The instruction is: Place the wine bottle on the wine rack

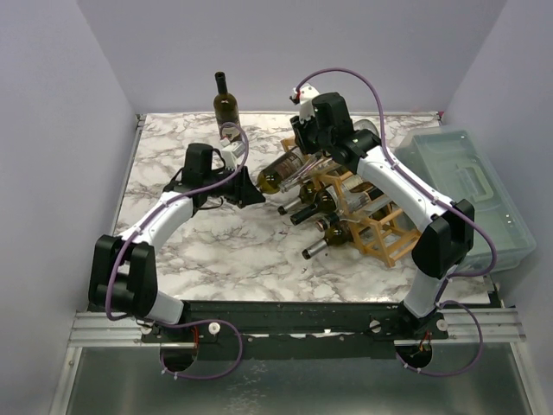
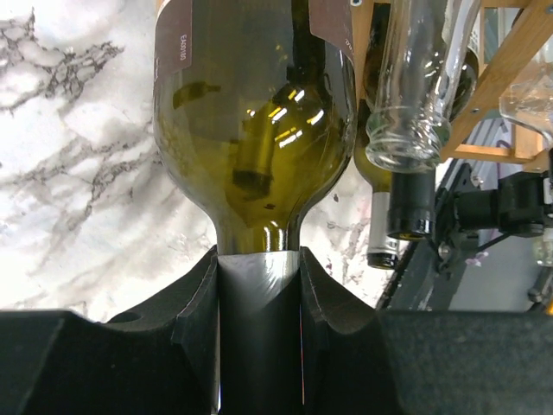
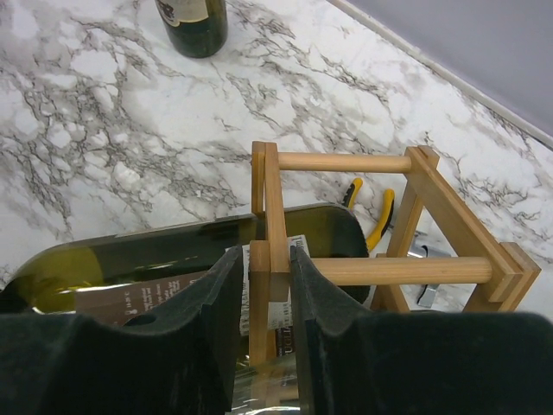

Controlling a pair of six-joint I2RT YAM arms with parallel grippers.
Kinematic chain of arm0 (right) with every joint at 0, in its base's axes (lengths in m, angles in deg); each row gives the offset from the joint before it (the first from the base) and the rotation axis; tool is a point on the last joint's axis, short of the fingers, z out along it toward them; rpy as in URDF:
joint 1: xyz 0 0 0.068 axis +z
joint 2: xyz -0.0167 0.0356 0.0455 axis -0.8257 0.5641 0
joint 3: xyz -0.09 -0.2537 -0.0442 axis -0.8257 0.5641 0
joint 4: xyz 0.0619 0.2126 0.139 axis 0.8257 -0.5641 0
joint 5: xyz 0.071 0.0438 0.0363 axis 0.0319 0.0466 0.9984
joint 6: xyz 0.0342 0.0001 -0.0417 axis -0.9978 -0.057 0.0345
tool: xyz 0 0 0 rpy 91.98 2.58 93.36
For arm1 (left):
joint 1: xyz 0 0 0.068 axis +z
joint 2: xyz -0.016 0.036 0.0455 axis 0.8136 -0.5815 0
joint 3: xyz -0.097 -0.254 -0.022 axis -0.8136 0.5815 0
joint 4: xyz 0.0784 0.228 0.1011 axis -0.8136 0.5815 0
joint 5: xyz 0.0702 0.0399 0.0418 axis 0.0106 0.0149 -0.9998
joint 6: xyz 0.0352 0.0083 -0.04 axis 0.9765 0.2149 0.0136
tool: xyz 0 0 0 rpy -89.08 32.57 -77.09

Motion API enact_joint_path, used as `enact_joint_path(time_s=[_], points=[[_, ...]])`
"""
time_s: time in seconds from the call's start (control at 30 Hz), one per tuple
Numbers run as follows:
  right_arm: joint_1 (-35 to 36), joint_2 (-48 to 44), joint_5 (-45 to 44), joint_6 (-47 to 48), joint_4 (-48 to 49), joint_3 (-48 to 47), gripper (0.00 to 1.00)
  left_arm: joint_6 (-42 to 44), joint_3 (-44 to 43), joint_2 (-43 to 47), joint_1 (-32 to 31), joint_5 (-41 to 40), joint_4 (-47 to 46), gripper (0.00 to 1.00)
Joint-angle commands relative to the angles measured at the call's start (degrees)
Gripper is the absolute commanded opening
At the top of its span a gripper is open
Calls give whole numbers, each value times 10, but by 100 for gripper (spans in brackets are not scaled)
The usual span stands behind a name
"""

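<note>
A green wine bottle [image 1: 283, 171] lies nearly level, its base end inside the top cell of the light wooden wine rack [image 1: 367, 212]. My left gripper [image 1: 249, 188] is shut on its silver-foiled neck; in the left wrist view the bottle [image 2: 251, 130] fills the middle of the frame above my left gripper [image 2: 257, 259]. My right gripper [image 1: 304, 149] is around an upright stick at the rack's top far corner. In the right wrist view my right gripper [image 3: 268, 255] is loosening around that stick of the rack [image 3: 346, 162], with the bottle [image 3: 130, 259] lying beneath it.
A second green bottle [image 1: 226, 99] stands upright at the back of the marble table [image 1: 190, 251]. Several bottles [image 1: 321, 233] lie in the rack's lower cells, necks pointing left. A translucent lidded box [image 1: 471, 194] sits at the right. Yellow-handled pliers [image 3: 380, 216] lie behind the rack.
</note>
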Motion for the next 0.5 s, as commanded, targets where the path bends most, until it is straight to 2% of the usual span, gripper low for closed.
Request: enact_joint_path(time_s=[0.0,0.3,0.47], points=[[14,4,58,-19,-23,19,31,56,-27,-19,-22,39,-161,0],[14,0,53,-20,-22,21,31,69,-103,-113,-42,34,-164,0],[14,5,54,-22,-26,11,31,30,-138,-154,-46,-11,-167,0]])
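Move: The top far slot of the wine rack, which the held wine bottle's base has already entered, lies about 12 cm ahead and 14 cm to the right of the left hand, a little below it. The clear bottle racked beside that slot is some 6 cm ahead and 13 cm right; the last standing bottle is roughly 22 cm ahead and 7 cm left. From the right hand, at the rack's top post, the slot is about 3 cm ahead, 5 cm right and 6 cm below. The wine bottle, still pinched by its neck in the left fingers, is fed base-first deeper into the rack's top far slot: the left hand goes about 5 cm forward and 4 cm right, sinking slightly in the first half while the wrist turns a few degrees. The right hand stays put, keeping its fingers around the top post of the rack. ##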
